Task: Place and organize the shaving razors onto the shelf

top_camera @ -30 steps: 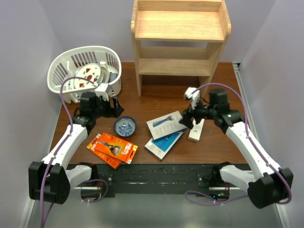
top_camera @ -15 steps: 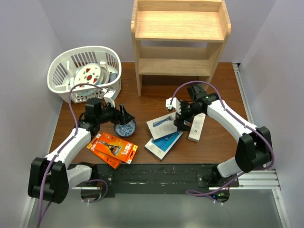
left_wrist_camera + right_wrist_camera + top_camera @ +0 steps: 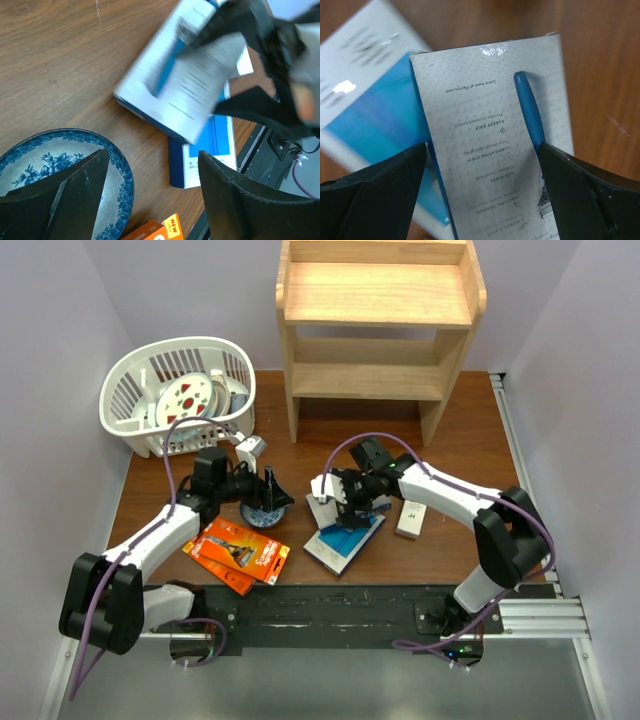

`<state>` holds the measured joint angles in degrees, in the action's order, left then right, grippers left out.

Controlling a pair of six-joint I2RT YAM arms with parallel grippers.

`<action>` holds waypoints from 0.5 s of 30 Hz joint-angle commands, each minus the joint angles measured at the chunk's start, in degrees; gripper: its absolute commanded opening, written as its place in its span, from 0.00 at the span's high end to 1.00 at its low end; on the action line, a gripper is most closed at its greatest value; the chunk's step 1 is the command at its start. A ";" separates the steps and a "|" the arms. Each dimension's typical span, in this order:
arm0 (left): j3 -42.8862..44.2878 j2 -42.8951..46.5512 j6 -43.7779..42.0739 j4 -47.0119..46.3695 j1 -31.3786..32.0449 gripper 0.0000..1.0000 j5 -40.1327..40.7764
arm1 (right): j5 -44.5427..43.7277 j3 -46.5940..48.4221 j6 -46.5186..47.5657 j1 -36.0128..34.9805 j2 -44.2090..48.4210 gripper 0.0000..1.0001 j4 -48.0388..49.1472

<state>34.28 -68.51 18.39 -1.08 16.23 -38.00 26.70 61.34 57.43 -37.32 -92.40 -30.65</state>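
The pine shelf [image 3: 380, 300] stands at the back with nothing on its boards. A white razor pack [image 3: 490, 150] with a blue razor lies partly over a blue pack [image 3: 347, 543], [image 3: 365, 115]. My right gripper [image 3: 336, 502], [image 3: 481, 147] hovers just above the white pack, open, its fingers straddling it. Two orange razor packs [image 3: 237, 552] lie stacked near the front left. A small white box [image 3: 411, 519] lies to the right. My left gripper [image 3: 268, 490], [image 3: 152, 155] is open over the rim of a blue patterned bowl [image 3: 30, 165], holding nothing.
A white slotted basket [image 3: 120, 400] with plates sits at the back left. The blue bowl [image 3: 256, 512] lies behind the orange packs, left of the white pack. My two grippers are close together mid-table. The table's black front rail [image 3: 330, 605] runs along the near edge.
My right arm swung left from beside the small white box to over the white pack, opening wider. My left gripper moved right from near the basket to over the bowl.
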 commanded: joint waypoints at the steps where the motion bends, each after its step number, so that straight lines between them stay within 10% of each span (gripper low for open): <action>1: 1.31 -1.45 0.06 -3.13 0.47 0.24 -1.64 | -8.41 1.58 -14.44 0.49 -4.97 0.01 17.98; 15: 6.15 -8.47 2.87 -7.44 2.32 0.25 1.96 | -11.06 5.81 -42.82 0.58 -10.26 0.01 24.85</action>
<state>37.78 -75.26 18.96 -4.08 17.91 -37.17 15.68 67.92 26.00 -36.95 -104.99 -8.08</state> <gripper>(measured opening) 0.749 0.986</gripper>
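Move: Still between the right hand's wide-spread fingers is the white razor box. From that hand the shelf's lower board lies about 22 cm ahead, 3 cm right and maybe 8 higher. Near its way, some 5 cm lower, are the blue razor box, 8 cm back and 1 cm left, and the bowl, level with it and 20 cm left. From the left hand the white razor box is roughly 14 cm right, straight across, and 6 cm lower. Keeping the white razor box between its wide-spread fingers, the right hand carries it off the blue razor box, about 9 cm forward towards the shelf and 4 to 5 cm left, sinking barely at all and easing off at the end. It swings some 30 degrees clockwise on the way. The open left hand drifts some 2 cm forward and right. ##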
